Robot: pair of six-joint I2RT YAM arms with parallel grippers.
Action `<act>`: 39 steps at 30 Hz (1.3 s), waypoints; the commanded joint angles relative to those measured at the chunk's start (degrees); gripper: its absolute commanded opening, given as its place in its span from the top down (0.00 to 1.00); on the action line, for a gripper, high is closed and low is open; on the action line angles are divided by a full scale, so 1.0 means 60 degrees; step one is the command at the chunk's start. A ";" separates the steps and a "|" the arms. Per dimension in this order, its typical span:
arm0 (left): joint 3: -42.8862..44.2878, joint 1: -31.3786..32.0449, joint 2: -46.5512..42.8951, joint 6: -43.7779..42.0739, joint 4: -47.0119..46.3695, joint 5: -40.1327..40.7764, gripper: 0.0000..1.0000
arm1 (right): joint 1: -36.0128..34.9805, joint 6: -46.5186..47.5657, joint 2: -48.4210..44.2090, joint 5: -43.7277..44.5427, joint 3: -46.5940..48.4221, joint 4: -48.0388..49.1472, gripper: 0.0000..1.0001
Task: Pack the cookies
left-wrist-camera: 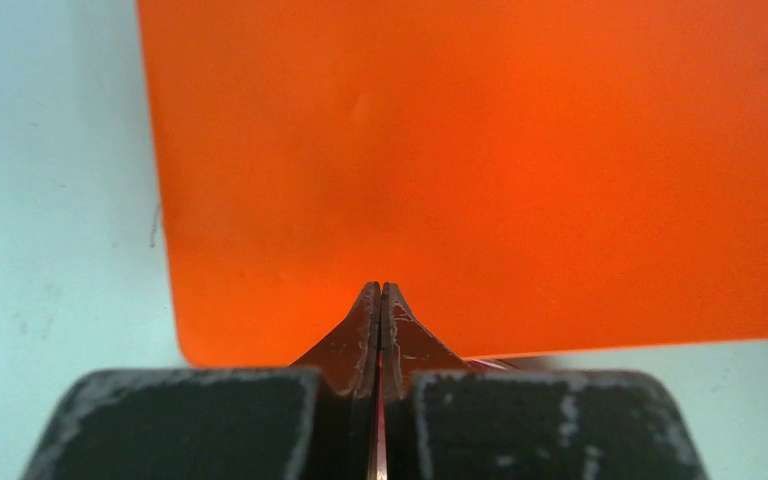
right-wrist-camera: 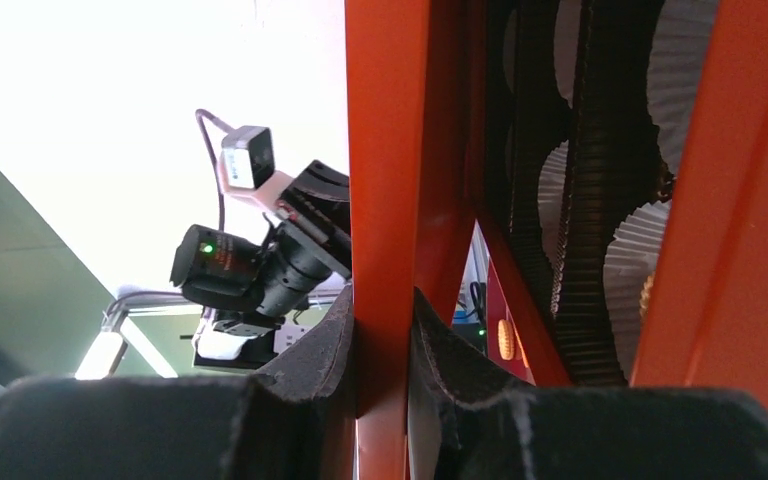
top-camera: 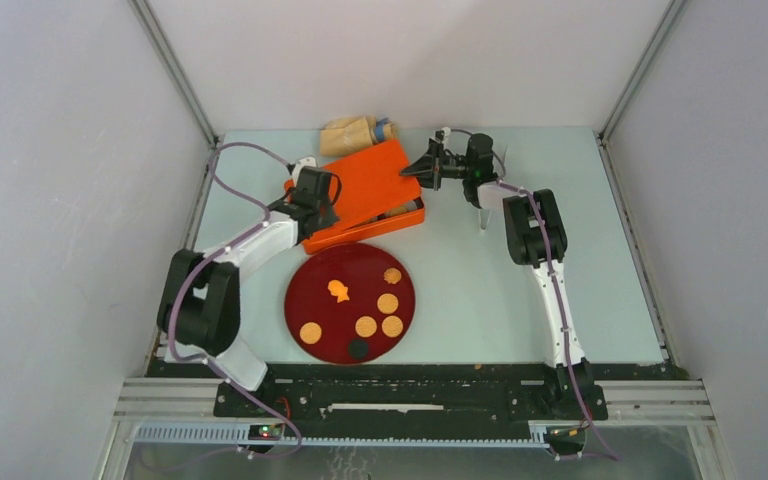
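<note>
Several cookies lie on a dark red plate (top-camera: 305, 300): round orange-tan ones (top-camera: 387, 303), a dark one (top-camera: 358, 349) and an orange irregular one (top-camera: 338, 290). Behind the plate stands an orange box (top-camera: 365, 232) with its orange lid (top-camera: 365, 180) tilted over it. My right gripper (top-camera: 422, 170) is shut on the lid's right edge (right-wrist-camera: 380, 200). Past that edge show the box's black tray (right-wrist-camera: 600, 200) and white paper liners (right-wrist-camera: 632, 270). My left gripper (top-camera: 320, 208) is shut at the lid's left side, its tips (left-wrist-camera: 380, 288) over the orange surface (left-wrist-camera: 480, 150), nothing visibly between them.
A tan bag-like bundle (top-camera: 353, 132) with a blue part lies against the back wall behind the box. Grey enclosure walls close the table on the left, right and back. The pale table surface (top-camera: 480, 290) lies to the right of the plate.
</note>
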State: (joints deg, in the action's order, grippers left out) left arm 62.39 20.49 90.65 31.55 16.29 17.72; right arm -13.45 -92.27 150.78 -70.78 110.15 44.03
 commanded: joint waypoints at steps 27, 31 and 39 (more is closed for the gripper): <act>0.0613 0.0097 0.2665 0.0547 -0.1450 -0.2578 1.00 | 0.0950 0.7534 -0.3798 0.4834 -0.0444 -1.0162 0.24; 0.0593 0.0100 0.2793 0.0601 -0.1561 -0.2759 1.00 | 0.0862 0.8559 -0.3897 0.5662 0.0332 -1.1355 0.22; 0.0402 0.0140 0.2252 0.0611 -0.1765 -0.2724 1.00 | 0.0363 0.9983 -0.3419 0.8056 0.2580 -1.4158 0.30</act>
State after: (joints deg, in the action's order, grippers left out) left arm 66.57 20.40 104.40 35.05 0.05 2.59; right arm -9.39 -38.41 132.42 -30.61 120.27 -31.07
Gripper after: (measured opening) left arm 0.004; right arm 0.733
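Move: Under and beyond the shut left fingers, the tilted lid has its middle about 8 cm ahead and 8 cm right, some 2 cm lower; the cookie box is below the lid, about 7 cm ahead, 7 cm right and 6 cm down. The red plate is centred 17 cm back, 5 cm right. From the right hand, pinching the lid's right end, the lid's middle is 11 cm left, 3 cm back; the tongs lie 18 cm right, 4 cm back. Pressing down about 3 cm on the lid's near-left part with shut fingertips, the left hand then works some 7 cm right and 5 cm forward across it towards its middle. The right hand lowers the lid's right end about 3 cm, opens and lets go, then backs off right, tipping its fingers down some 45 degrees. ##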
